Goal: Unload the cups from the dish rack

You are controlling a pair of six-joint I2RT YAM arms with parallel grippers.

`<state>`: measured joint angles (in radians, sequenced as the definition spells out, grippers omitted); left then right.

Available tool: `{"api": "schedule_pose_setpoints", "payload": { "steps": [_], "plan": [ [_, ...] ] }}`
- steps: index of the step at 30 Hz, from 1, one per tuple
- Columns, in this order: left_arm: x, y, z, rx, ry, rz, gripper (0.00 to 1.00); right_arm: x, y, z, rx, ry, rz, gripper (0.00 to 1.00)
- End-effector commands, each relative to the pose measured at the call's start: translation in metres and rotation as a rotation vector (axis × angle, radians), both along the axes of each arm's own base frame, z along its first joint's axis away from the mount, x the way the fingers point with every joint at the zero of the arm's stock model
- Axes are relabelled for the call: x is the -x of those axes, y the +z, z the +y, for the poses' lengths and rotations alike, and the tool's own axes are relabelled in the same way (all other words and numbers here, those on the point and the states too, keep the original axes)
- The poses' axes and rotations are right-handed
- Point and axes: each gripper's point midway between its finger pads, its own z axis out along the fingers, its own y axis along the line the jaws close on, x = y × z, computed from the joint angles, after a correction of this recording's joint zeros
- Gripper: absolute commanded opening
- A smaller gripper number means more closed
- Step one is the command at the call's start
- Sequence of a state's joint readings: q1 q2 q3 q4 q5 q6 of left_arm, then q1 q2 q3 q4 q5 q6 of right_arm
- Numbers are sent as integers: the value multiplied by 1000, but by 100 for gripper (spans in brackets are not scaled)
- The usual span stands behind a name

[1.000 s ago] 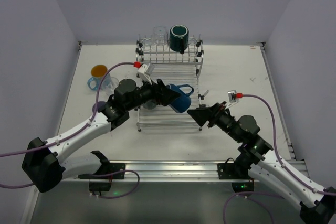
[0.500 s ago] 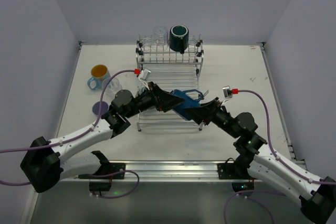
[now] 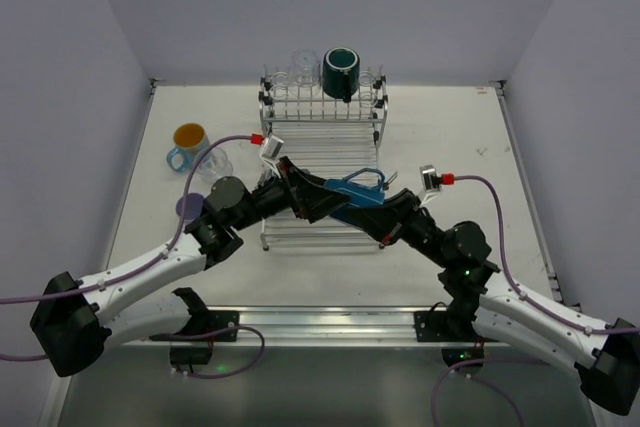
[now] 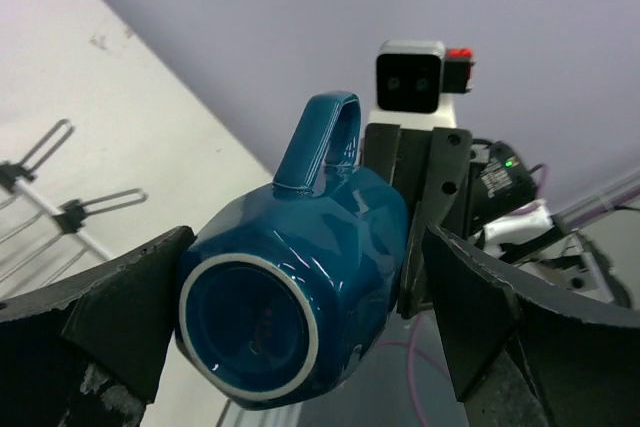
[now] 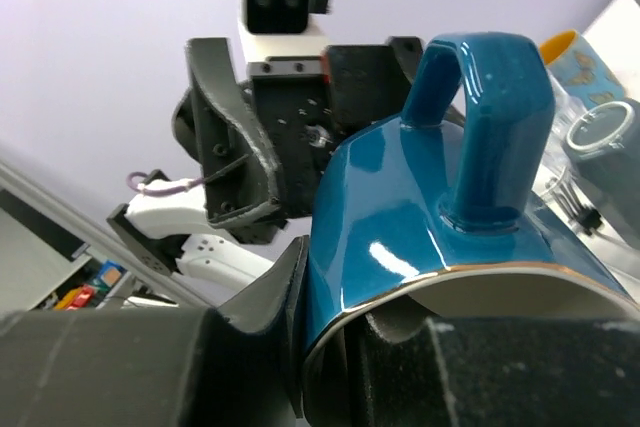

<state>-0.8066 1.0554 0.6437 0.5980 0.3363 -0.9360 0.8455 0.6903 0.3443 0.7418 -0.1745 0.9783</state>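
A dark blue mug hangs on its side above the front of the dish rack, between both grippers. My right gripper is shut on the mug's wall, one finger inside the rim and one outside. My left gripper is open around the mug's base end, with a clear gap at its right finger. A teal mug and clear tumblers stand on the rack's raised rear tier.
On the table left of the rack stand a light blue mug with an orange inside, a clear tumbler and a small purple cup. The left arm crosses over the rack's left edge, and the right arm over its right edge. White walls enclose the table.
My left arm carried the blue mug rightward. The right gripper came in from the right and shut on its rim. The left jaws then opened wider.
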Motion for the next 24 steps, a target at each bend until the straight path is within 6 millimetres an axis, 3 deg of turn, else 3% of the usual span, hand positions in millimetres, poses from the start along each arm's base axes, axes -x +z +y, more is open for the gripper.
{"api": "schedule_pose_setpoints", "payload": {
  "steps": [1, 2, 3, 8, 9, 10, 11, 13, 14, 17, 18, 19, 20, 21, 22, 23, 24],
  "plan": [
    [4, 42, 16, -35, 61, -213, 100, -9, 5, -17, 8, -113, -13, 0],
    [-1, 50, 22, -52, 108, -234, 100, -10, 8, -21, 14, -132, -14, 0],
    [-2, 41, 30, -127, 138, -249, 100, -10, 7, -24, 29, -144, -15, 0],
    [-20, 48, 70, -301, 347, -304, 100, -7, 7, -45, 138, -219, -6, 0],
    [-19, 36, 81, -386, 361, -306, 100, -14, -7, -51, 221, -267, 24, 0],
    [-19, 33, 88, -417, 378, -310, 100, -16, -7, -55, 256, -291, 27, 0],
    [-23, 21, 101, -486, 429, -284, 100, -18, 10, -61, 270, -319, 14, 0],
    [-22, 13, 118, -558, 468, -293, 100, -32, -10, -76, 439, -420, 57, 0],
    [-23, -4, 129, -629, 493, -262, 100, -39, 1, -81, 470, -457, 55, 0],
    [-19, -33, 149, -736, 516, -233, 100, -60, 6, -111, 612, -601, 74, 0],
    [-16, -37, 153, -746, 520, -235, 100, -74, -5, -122, 702, -651, 100, 0],
    [-15, -50, 156, -774, 515, -224, 100, -79, 9, -130, 710, -687, 94, 0],
    [-13, -54, 158, -782, 514, -228, 100, -86, 12, -136, 735, -714, 99, 0],
    [-13, -59, 160, -791, 514, -226, 100, -101, 0, -148, 824, -756, 138, 0],
    [-13, -69, 162, -806, 520, -217, 100, -109, 12, -153, 832, -784, 138, 0],
    [-13, -71, 163, -805, 525, -217, 100, -119, 10, -158, 862, -802, 156, 0],
    [-14, -73, 162, -798, 526, -216, 100, -140, -7, -171, 933, -830, 222, 0]
  ]
}}
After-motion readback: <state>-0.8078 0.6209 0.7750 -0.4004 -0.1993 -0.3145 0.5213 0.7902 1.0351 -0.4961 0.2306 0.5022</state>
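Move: For the blue mug already in the right hand's fingers, the open table beyond the rack's right side lies about 25 cm ahead, 25 to the right and 30 below; the rack's wire prongs are some 17 ahead, 10 right and 25 below. From the empty left hand, the grey-green mug is about 15 cm ahead, 12 left and 21 below; the clear glass is 20 ahead and 30 left, the purple cup 12 ahead and 35 left, both 28 below. The blue mug stays pinched by its wall in the right hand, which first eases right and down about 4 cm, then swings forward and right, rising again, towards the open table while turning clockwise and tipping its fingers down. The left hand, already open, draws off about 15 cm left, arching up over 5 cm before sinking farther than it rose, fingers tilting down and turning counter-clockwise, towards the grey-green mug. ##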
